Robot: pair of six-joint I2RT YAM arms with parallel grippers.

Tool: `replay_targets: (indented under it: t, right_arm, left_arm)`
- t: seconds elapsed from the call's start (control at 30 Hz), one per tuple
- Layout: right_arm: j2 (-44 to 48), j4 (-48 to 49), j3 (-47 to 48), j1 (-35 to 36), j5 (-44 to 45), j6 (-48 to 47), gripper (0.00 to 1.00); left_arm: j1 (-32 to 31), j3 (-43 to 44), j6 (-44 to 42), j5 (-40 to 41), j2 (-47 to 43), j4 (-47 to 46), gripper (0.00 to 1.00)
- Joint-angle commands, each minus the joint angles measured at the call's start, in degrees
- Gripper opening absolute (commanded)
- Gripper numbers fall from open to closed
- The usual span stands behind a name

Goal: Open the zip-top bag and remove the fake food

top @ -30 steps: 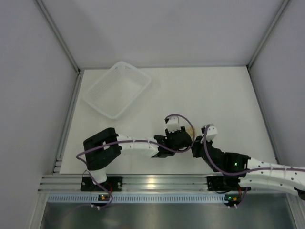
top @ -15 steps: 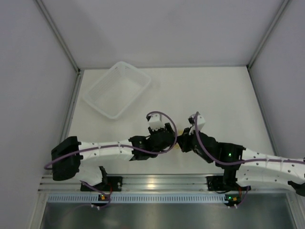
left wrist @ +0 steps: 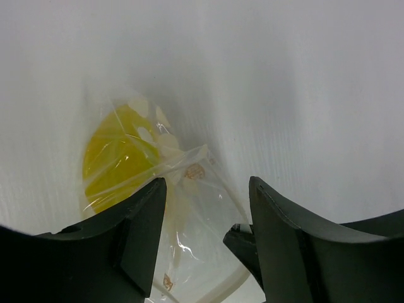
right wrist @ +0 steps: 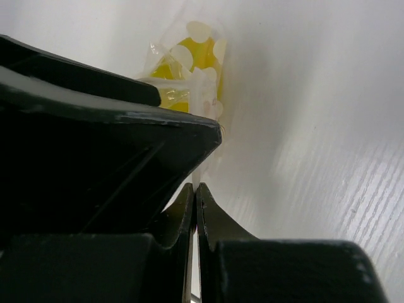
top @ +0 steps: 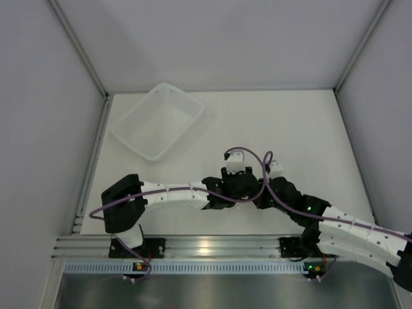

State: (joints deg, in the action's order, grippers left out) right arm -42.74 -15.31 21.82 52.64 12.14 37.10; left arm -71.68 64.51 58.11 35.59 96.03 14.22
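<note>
The zip-top bag (left wrist: 196, 227) is a clear crinkly pouch lying on the white table. The fake food (left wrist: 117, 158), a yellow lump, sits inside its far end. My left gripper (left wrist: 207, 189) is open and straddles the bag's near part, with film between the fingers. In the left wrist view the right gripper's black tip (left wrist: 243, 237) pinches the bag's edge. My right gripper (right wrist: 194, 188) is shut on a thin strip of the bag (right wrist: 205, 82), and the fake food (right wrist: 180, 53) shows beyond it. From above, the left gripper (top: 241, 187) and right gripper (top: 262, 193) meet tip to tip and hide the bag.
A translucent white basket tray (top: 149, 154) stands at the back left of the table. White walls and metal posts close in the table on three sides. The left arm's black body (right wrist: 82, 145) fills the left of the right wrist view.
Both grippers swung left together half a second ago and have come back right, staying close. The left jaws have widened a little. The right jaws have stayed shut.
</note>
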Motion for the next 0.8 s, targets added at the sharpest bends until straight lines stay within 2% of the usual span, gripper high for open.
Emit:
replay_targets:
  t: [0.0, 0.17, 0.5, 0.7, 0.77]
  right_arm:
    - [2.22, 6.25, -0.29, -0.96, -3.97, -0.80, 0.00]
    - [2.84, 6.26, 0.85, -1.05, -3.09, -1.86, 0.00]
    - [2.49, 5.21, 4.37, -0.96, 0.42, -1.33, 0.00]
    - [1.00, 3.62, 7.26, -1.05, 3.33, -0.63, 0.00]
    - [0.73, 3.97, 7.97, -0.96, 3.76, 0.25, 0.00]
  left_arm:
    - [-0.21, 2.99, -2.04, -0.79, 1.61, 2.57, 0.61]
    - [-0.91, 3.08, -2.38, 0.00, -0.22, 2.57, 0.58]
    - [-4.78, 0.88, 2.80, 6.32, -6.02, 2.57, 0.44]
    - [-7.16, -0.70, 5.52, 10.29, -9.28, 2.39, 0.42]
    - [-7.42, -0.61, 5.61, 10.55, -9.02, 2.39, 0.36]
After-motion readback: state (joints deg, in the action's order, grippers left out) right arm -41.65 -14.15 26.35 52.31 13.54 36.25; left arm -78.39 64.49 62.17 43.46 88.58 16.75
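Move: The left hand's open fingers straddle the zip-top bag's mouth, its middle just about 2 cm below them. The fake food lies inside the bag, roughly 5 cm ahead, 4 cm left and 6 cm below. The right fingertips are some 3 cm back, 2 cm right and 3 cm below the left hand. From the right hand, already shut on the bag's edge, the mouth is about 3 cm ahead, 2 cm left and 1 cm up, the food 7 cm ahead, 5 cm left and 4 cm down. Up and back goes the left hand, after a dip of about 1 cm beside the right fingertips, ending some 5 cm higher and 3 cm nearer the base while its fingers narrow partway without shutting. The right hand keeps its pinch on the bag's edge and climbs too, around 4 cm, easing slightly forward late on. Whether the left fingers touch the film can't be seen. ##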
